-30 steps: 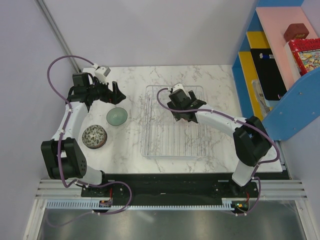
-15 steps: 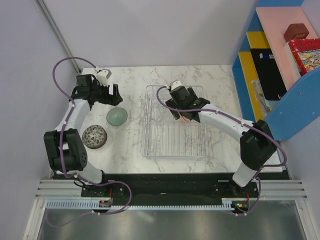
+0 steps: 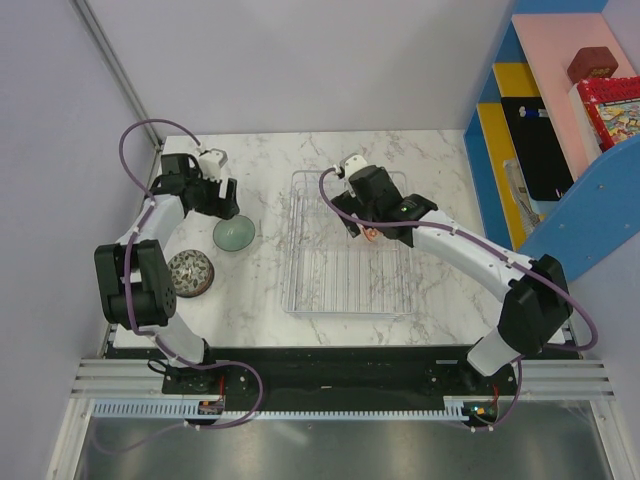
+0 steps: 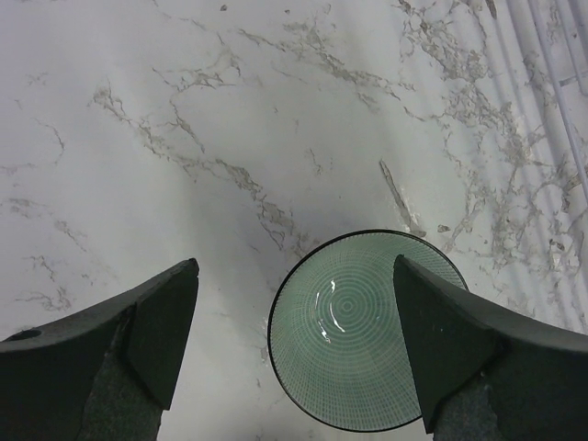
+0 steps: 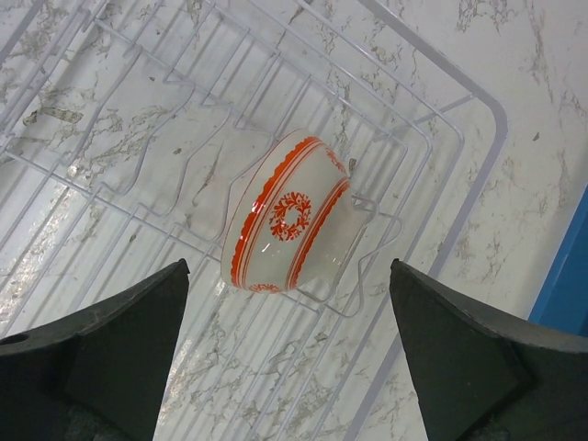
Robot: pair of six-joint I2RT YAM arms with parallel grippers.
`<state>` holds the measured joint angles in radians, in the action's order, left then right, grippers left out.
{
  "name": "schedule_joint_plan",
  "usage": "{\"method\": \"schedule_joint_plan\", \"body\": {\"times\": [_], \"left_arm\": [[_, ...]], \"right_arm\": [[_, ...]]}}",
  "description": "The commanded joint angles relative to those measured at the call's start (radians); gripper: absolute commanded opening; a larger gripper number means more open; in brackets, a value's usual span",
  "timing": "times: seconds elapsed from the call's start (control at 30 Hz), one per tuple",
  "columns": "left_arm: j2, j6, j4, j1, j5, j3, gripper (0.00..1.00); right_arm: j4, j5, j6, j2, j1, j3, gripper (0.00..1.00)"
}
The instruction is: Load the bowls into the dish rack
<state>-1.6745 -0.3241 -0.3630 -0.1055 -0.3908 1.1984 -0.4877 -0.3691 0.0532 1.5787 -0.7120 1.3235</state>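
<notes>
A pale green bowl point(image 4: 354, 335) sits upright on the marble, and my left gripper point(image 4: 294, 344) hovers just behind it, open. Its right finger point(image 4: 450, 344) overlaps the bowl's right rim; the left finger is over bare marble. From above, the left gripper point(image 3: 226, 208) is just behind the green bowl point(image 3: 234, 236). An orange-red-and-white bowl point(image 5: 287, 220) rests on its side among the tines at a far corner of the dish rack point(image 5: 480, 175). My right gripper point(image 5: 289, 354) hangs open above it, holding nothing. A speckled grey-brown bowl point(image 3: 188, 273) stands on the table's left side.
The silver wire dish rack point(image 3: 345, 270) fills the table's middle, and its edge shows in the left wrist view point(image 4: 556, 64). A blue and pink shelf unit point(image 3: 545, 120) with boxes stands on the table's right side. Grey walls close the back and left.
My right gripper opened, let go of the orange-red bowl in the rack and drew back from it. My left gripper came down toward the green bowl.
</notes>
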Motion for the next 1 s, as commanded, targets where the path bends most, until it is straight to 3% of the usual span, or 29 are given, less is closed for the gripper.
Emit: {"method": "schedule_joint_plan", "body": {"times": [0.0,0.57,0.63,0.73,0.77,0.97], "left_arm": [[0.022,-0.113,-0.042,-0.006,0.01,0.006,0.9],[-0.14,-0.184,-0.126,-0.008,0.033,0.055,0.75],[-0.151,-0.182,-0.129,-0.007,0.036,0.063,0.68],[-0.162,-0.181,-0.131,-0.007,0.032,0.067,0.47],[-0.165,-0.181,-0.132,-0.008,0.03,0.069,0.35],[-0.166,-0.171,-0.142,-0.008,0.014,0.081,0.02]], "right_arm": [[-0.003,0.016,0.013,-0.039,-0.007,0.039,0.97],[-0.023,0.068,0.03,-0.089,-0.007,0.057,0.97],[-0.025,0.075,0.03,-0.092,-0.007,0.06,0.97],[-0.025,0.078,0.03,-0.094,-0.007,0.06,0.97],[-0.026,0.078,0.031,-0.095,-0.009,0.062,0.97],[-0.037,0.081,0.04,-0.086,-0.007,0.078,0.98]]}}
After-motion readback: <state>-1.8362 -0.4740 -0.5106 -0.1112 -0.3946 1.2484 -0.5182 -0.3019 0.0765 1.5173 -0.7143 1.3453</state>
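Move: The green bowl sits just off my open left hand: its middle about 4 cm to the right, 3 cm back and some 9 cm down. The dark speckled bowl lies roughly 14 cm back and 8 cm to the left of that hand, and the dish rack's middle some 37 cm to the right and 6 cm back, both equally low. From my right hand the green bowl is about 32 cm left, 1 cm ahead and 16 cm lower. I sink my left hand about 7 cm onto the green bowl's left rim, easing back 2 to 3 cm as the fingers tip some 10 degrees further down. Near the bottom I shut the fingers, one on each side of the rim, pinching it, and start to rise slightly. My right hand, fingers still open, lifts about 2.5 cm away from the orange bowl in the rack. ##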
